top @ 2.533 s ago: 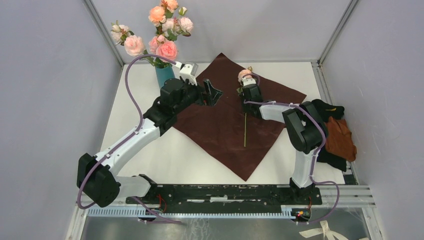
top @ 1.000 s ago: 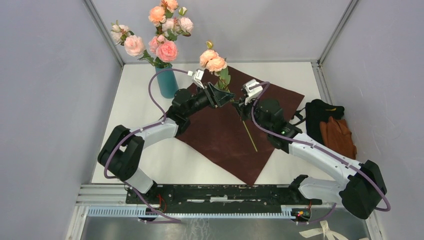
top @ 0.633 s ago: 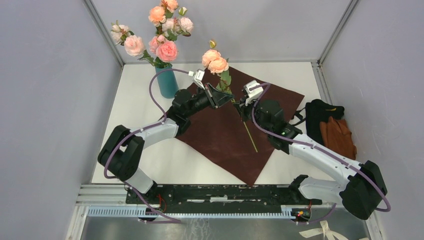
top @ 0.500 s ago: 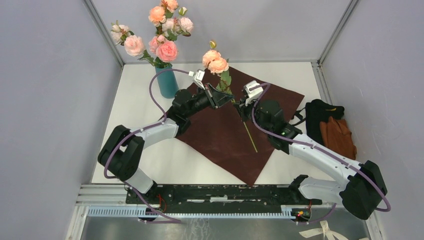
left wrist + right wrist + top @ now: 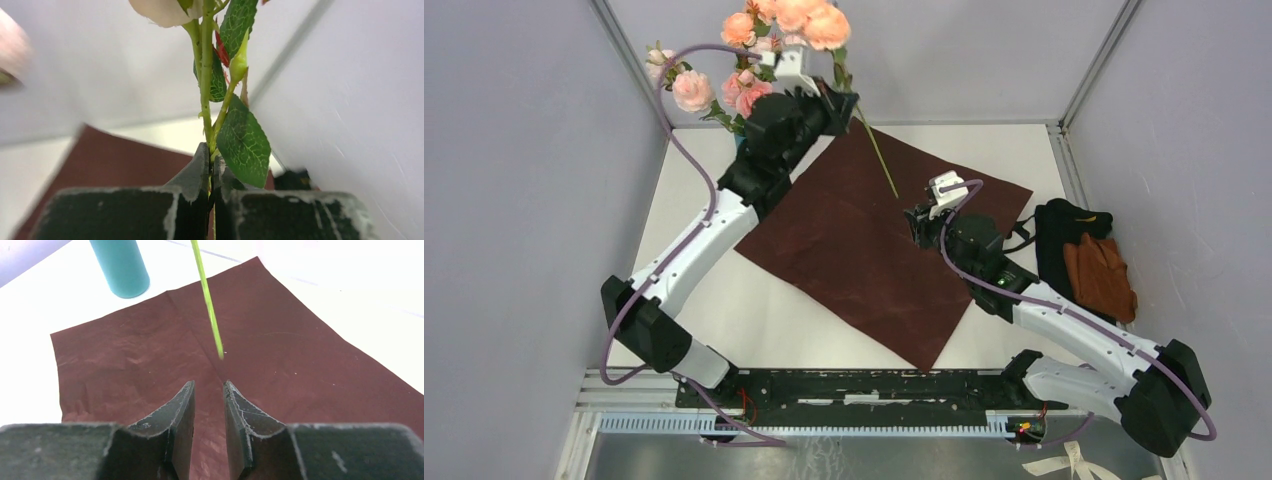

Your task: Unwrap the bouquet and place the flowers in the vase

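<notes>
My left gripper (image 5: 836, 98) (image 5: 210, 155) is raised at the back left and shut on a flower stem (image 5: 205, 75). That stem's peach roses (image 5: 812, 14) stand above the gripper, and its lower end (image 5: 879, 160) (image 5: 207, 305) hangs free over the paper. The teal vase (image 5: 120, 267) stands left of the paper; in the top view the left arm hides it, and several pink roses (image 5: 692, 90) rise from it. The bouquet's maroon wrapping paper (image 5: 864, 250) lies spread flat. My right gripper (image 5: 916, 218) (image 5: 209, 390) is open and empty well above the paper, near the stem's tip.
A black-and-orange cloth pile (image 5: 1096, 268) lies at the right edge of the table. Metal frame posts (image 5: 629, 65) rise at the back corners against grey walls. A white ribbon (image 5: 1064, 462) lies below the front rail.
The left arm has lifted the flower up and back towards the vase. The right gripper has let go of the stem, opened, and risen well above the paper.
</notes>
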`<state>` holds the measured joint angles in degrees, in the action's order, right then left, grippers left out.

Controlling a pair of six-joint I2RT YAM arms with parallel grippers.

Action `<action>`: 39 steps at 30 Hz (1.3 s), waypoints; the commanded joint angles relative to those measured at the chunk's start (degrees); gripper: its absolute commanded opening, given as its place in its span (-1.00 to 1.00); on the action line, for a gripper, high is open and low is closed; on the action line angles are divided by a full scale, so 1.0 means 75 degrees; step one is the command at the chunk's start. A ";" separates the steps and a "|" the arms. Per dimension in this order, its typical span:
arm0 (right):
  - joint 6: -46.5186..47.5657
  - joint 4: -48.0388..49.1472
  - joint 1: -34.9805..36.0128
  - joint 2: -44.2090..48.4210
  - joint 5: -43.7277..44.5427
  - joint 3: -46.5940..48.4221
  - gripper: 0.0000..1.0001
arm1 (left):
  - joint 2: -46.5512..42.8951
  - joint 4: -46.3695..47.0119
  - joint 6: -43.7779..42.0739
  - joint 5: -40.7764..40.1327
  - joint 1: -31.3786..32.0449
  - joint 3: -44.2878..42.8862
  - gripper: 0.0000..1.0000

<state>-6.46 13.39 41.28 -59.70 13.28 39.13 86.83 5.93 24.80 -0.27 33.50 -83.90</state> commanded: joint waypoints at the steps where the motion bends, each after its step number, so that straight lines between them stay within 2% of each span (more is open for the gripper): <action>1: 0.0141 0.0371 0.0033 0.0028 0.0398 -0.0073 -0.35 | -0.0276 -0.1402 -0.1806 -0.2029 -0.0330 -0.1520 -0.96; 4: 0.0151 0.0475 0.0033 -0.0194 0.0381 -0.0063 -0.35 | -0.0254 -0.1633 -0.1701 -0.1576 -0.0965 -0.2390 -0.96; 7: 0.0142 0.0532 0.0034 -0.0452 0.0296 -0.0006 -0.35 | -0.0140 -0.1946 -0.1678 -0.1578 -0.1538 -0.3358 -0.96; 11: 0.0128 0.0612 0.0031 -0.0701 0.0176 0.0020 -0.35 | -0.0292 -0.1616 -0.1711 -0.1476 -0.2085 -0.3858 -0.96; 15: 0.0109 0.0682 0.0028 -0.0872 0.0098 0.0061 -0.36 | -0.0633 -0.1017 -0.1475 -0.1577 -0.2544 -0.3779 -0.97; 22: 0.0073 0.0770 0.0035 -0.1045 -0.0105 0.0101 -0.36 | -0.1188 0.0036 -0.1863 -0.2141 -0.2904 -0.3118 -0.96; 27: 0.0075 0.0794 0.0020 -0.1098 -0.0211 0.0102 -0.37 | -0.1065 0.0403 -0.2686 -0.2459 -0.2959 -0.3237 -0.96; 30: 0.0047 0.0829 0.0027 -0.1162 -0.0266 0.0123 -0.37 | -0.0851 0.0170 -0.2928 -0.2584 -0.2999 -0.3527 -0.96; 39: 0.0075 0.0866 0.0022 -0.1285 -0.0395 0.0114 -0.38 | -0.0680 0.0837 -0.3507 -0.2812 -0.3182 -0.3177 -0.96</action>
<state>-6.11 17.17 41.28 -69.10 11.22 38.98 80.73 6.94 3.79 -19.97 10.31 -107.94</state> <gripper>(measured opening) 0.312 0.045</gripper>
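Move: The vase that the held rose is meant for stands about 22 cm to the left hand's left and some 12 cm ahead, its middle about 25 cm below; the flowers already in it are also 12 cm ahead and 21 cm left, nearly at hand height. The spread paper's middle is about 35 cm below, 4 cm back and 6 cm right. From the empty right hand, the vase lies some 22 cm ahead, 33 cm left and 9 cm lower. The last rose, still pinched by its stem, is swung by the left hand about 28 cm left and some 24 cm up, fast at first, ending high above and just left of the vase; the wrist turns counter-clockwise and tips the fingers upward. The right hand, slightly open and empty, sinks about 5 cm over the paper, drifting a little left. ##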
